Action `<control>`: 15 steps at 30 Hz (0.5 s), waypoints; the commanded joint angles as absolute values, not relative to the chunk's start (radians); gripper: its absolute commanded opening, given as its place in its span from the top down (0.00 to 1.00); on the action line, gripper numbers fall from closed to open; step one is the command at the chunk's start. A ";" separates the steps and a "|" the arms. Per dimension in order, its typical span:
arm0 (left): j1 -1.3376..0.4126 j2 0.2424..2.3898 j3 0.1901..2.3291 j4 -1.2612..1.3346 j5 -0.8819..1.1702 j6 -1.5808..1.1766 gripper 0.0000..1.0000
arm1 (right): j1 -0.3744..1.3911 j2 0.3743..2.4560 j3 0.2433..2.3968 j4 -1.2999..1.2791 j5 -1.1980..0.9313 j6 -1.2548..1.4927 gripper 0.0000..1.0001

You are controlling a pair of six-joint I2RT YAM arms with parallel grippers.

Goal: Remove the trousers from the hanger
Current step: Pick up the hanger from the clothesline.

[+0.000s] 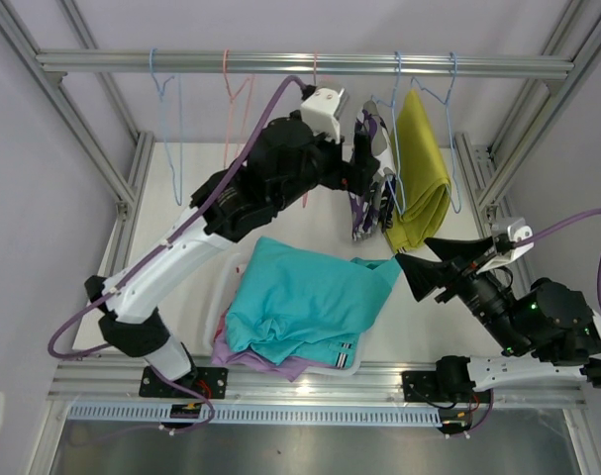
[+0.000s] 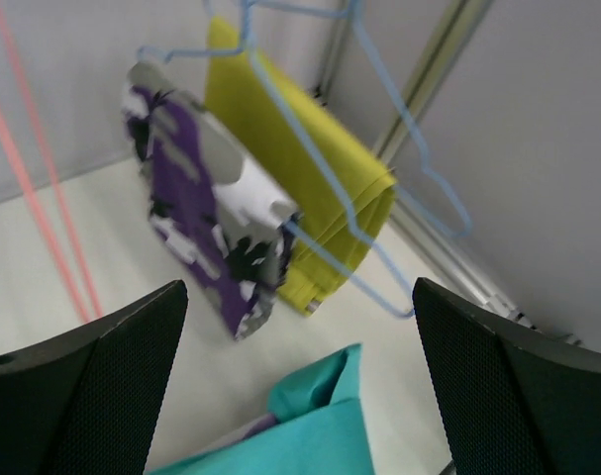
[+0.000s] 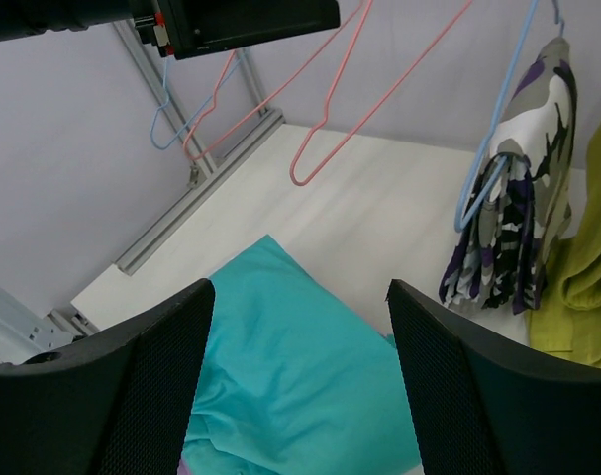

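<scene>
Camouflage trousers (image 1: 371,203) (image 2: 196,208) (image 3: 518,228) hang folded over a blue hanger (image 2: 325,213). Beside them, mustard trousers (image 1: 422,168) (image 2: 310,168) (image 3: 592,267) hang on another blue hanger (image 1: 450,129). Teal trousers (image 1: 305,302) (image 3: 300,386) lie on top of a pile, with lilac cloth (image 1: 243,358) under them. My left gripper (image 1: 372,173) (image 2: 295,297) is open just in front of the camouflage pair, with nothing between its fingers. My right gripper (image 1: 411,249) (image 3: 300,287) is open above the teal pair's right edge, holding nothing.
Bare hangers, one blue (image 1: 168,109) and two pink ones (image 1: 237,109) (image 3: 330,129), dangle from the top rail (image 1: 280,63). The pile lies in a white tray (image 1: 221,297). Aluminium frame posts (image 1: 498,168) line both sides.
</scene>
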State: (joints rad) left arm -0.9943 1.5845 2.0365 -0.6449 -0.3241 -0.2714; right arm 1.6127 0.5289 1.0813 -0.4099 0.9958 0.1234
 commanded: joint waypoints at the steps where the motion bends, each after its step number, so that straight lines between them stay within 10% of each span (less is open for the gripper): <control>1: -1.003 1.690 2.163 -0.612 -0.178 -0.227 0.01 | 1.611 0.519 1.144 -0.446 1.038 0.083 0.24; 15: -0.974 1.874 2.266 -0.450 -0.023 -0.247 0.01 | 1.603 0.445 1.190 -0.512 1.081 0.081 0.25</control>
State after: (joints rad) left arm -0.9863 1.8622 2.2097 -0.5205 -0.0650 -0.2562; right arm 1.6066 0.4603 1.1687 -0.4808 1.0584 0.0895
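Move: The blue hanger with the camouflage trousers is about 10 cm ahead of my left hand, some 11 cm to its right and 8 cm lower. Its camouflage trousers hang about 12 cm ahead, 8 cm right and 14 cm below that hand, the yellow trousers about 14 cm ahead, 16 cm right and 13 cm below. The empty pink hanger is about 10 cm ahead, 8 cm left and 10 cm below. From my right hand the blue hanger is some 24 cm ahead, 3 cm left and slightly above. I sweep my wide-open left hand about 10 cm to the right, towards the blue hanger's near arm, rising a touch first and then sinking about 4 cm, while the wrist swings some 15 degrees clockwise so the fingers point more to the right. I close on nothing yet. My empty right hand clears off about 5 cm to the right and slightly up, its opening unchanged. ##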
